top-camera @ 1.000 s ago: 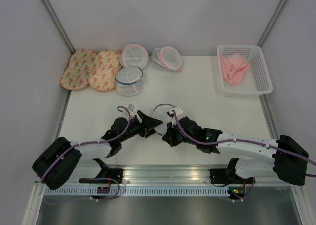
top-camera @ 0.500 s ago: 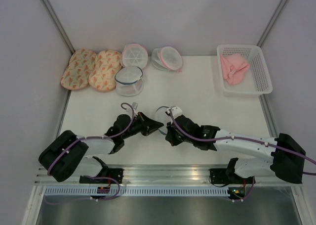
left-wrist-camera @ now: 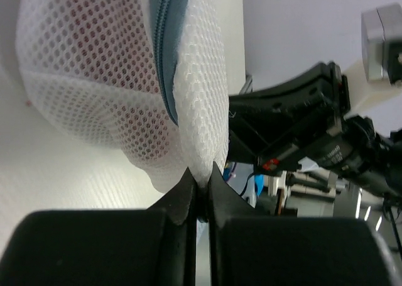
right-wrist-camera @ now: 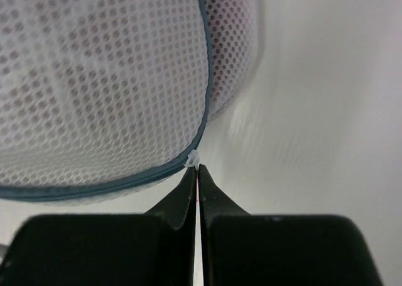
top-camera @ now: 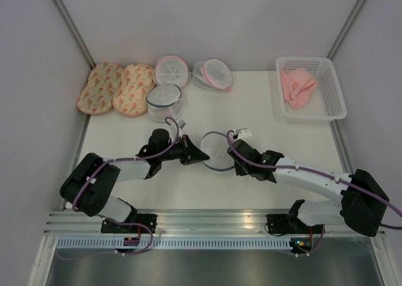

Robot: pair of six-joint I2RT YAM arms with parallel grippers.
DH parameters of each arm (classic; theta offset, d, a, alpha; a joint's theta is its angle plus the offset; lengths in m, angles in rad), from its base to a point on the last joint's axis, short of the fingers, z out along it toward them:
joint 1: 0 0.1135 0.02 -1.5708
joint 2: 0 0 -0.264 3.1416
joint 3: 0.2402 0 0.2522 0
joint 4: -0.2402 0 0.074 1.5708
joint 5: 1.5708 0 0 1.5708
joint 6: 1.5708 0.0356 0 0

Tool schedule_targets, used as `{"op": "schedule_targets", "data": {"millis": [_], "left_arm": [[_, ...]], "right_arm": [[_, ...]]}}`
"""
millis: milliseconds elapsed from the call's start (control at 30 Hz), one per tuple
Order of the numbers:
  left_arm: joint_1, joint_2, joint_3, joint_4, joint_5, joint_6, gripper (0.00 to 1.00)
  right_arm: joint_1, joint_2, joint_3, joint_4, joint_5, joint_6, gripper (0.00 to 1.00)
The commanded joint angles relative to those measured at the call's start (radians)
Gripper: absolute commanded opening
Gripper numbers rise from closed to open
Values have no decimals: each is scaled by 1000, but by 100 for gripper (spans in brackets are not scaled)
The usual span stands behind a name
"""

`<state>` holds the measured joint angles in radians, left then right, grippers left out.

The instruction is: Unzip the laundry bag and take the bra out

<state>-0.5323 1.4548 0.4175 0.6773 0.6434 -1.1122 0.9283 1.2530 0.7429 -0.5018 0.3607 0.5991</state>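
Observation:
The laundry bag [top-camera: 217, 153], white mesh with a blue-grey zipper rim, sits on the table between my two grippers. My left gripper [top-camera: 200, 156] is shut on a fold of its mesh, as the left wrist view shows [left-wrist-camera: 202, 171]. The right gripper [top-camera: 233, 151] is shut on the small white zipper pull [right-wrist-camera: 193, 158] at the bag's right side [right-wrist-camera: 196, 168]. A dark red tint, the bra [left-wrist-camera: 81, 53], shows through the mesh. The zipper [left-wrist-camera: 164, 47] looks shut where I see it.
A second blue-rimmed mesh bag [top-camera: 164, 102] stands behind the left arm. Two pink-rimmed bags [top-camera: 171, 70] [top-camera: 213, 73] and peach patterned pads [top-camera: 116, 88] line the back. At the back right, a white basket [top-camera: 333, 91] holds a pink cloth [top-camera: 296, 87].
My left gripper has closed on the bag's mesh. The right gripper has moved right and away from the near edge along the rim, and the bag has shifted a little right.

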Motion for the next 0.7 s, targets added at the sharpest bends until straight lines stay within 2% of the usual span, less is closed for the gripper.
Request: {"op": "schedule_targets", "data": {"millis": [0,33,133,200,300,333,367,400,433,467,500,533,600,667], "left_arm": [[6,79,131,-148,226,241,2],[6,100,165,-188,299,311,2],[11,182,288,-329,390,437,2],[17,208,358,-433,357,510,4],[32,225,417,-525,237,542,30],[35,204,418,-535,167,534,47],[37,187,415,-544,123,525,54],[38,165,408,-561,7,511,65],[38,141,405,-582,-64,503,98],[40,78,396,-652,-149,488,99],[38,44,389,-674,-312,459,99],[38,6,379,-746,-377,444,100],[40,-140,328,-781,-520,384,100],[40,-290,258,-788,-537,347,100]], "right_arm": [[-74,35,3,-24,115,-51,0],[-88,63,16,-11,110,-64,0],[-114,100,42,11,115,-76,0],[-118,105,52,16,115,-85,0],[-118,80,52,28,89,-93,0],[-118,53,43,38,68,-94,0],[-118,36,38,43,55,-94,0],[-118,7,33,49,41,-99,0],[-118,-9,24,55,29,-101,1],[-118,-24,20,62,-1,-102,0],[-118,-49,13,68,-21,-110,0],[-118,-61,4,81,-63,-110,1],[-118,-84,-7,109,-116,-114,0],[-118,-96,-16,140,-233,-116,1]]}}
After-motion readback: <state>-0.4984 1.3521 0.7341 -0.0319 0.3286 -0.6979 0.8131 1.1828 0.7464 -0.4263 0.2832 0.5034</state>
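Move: The left fingers already pinch the laundry bag's left edge. The bag's middle is about 5 cm to their right, 3 cm ahead and 3 cm lower. The blue-rimmed spare bag lies some 20 cm ahead, 15 cm left and 9 cm below, and a pink-rimmed bag about 31 cm ahead, 4 cm right and 9 cm below. From the right fingers, shut on the near right rim, the bag's middle is about 6 cm left, 6 cm ahead and 2 cm down. Draw the left gripper about 3 cm right, then open it wide to let go of the bag's edge while reaching forward some 5 cm and dipping, and swing back left about 7 cm, rising at the end with the wrist rolling some 25 degrees. Keep the right gripper shut on the rim: ease it forward, right and down about 3 cm, then lift it roughly 5 cm, drifting back left. ##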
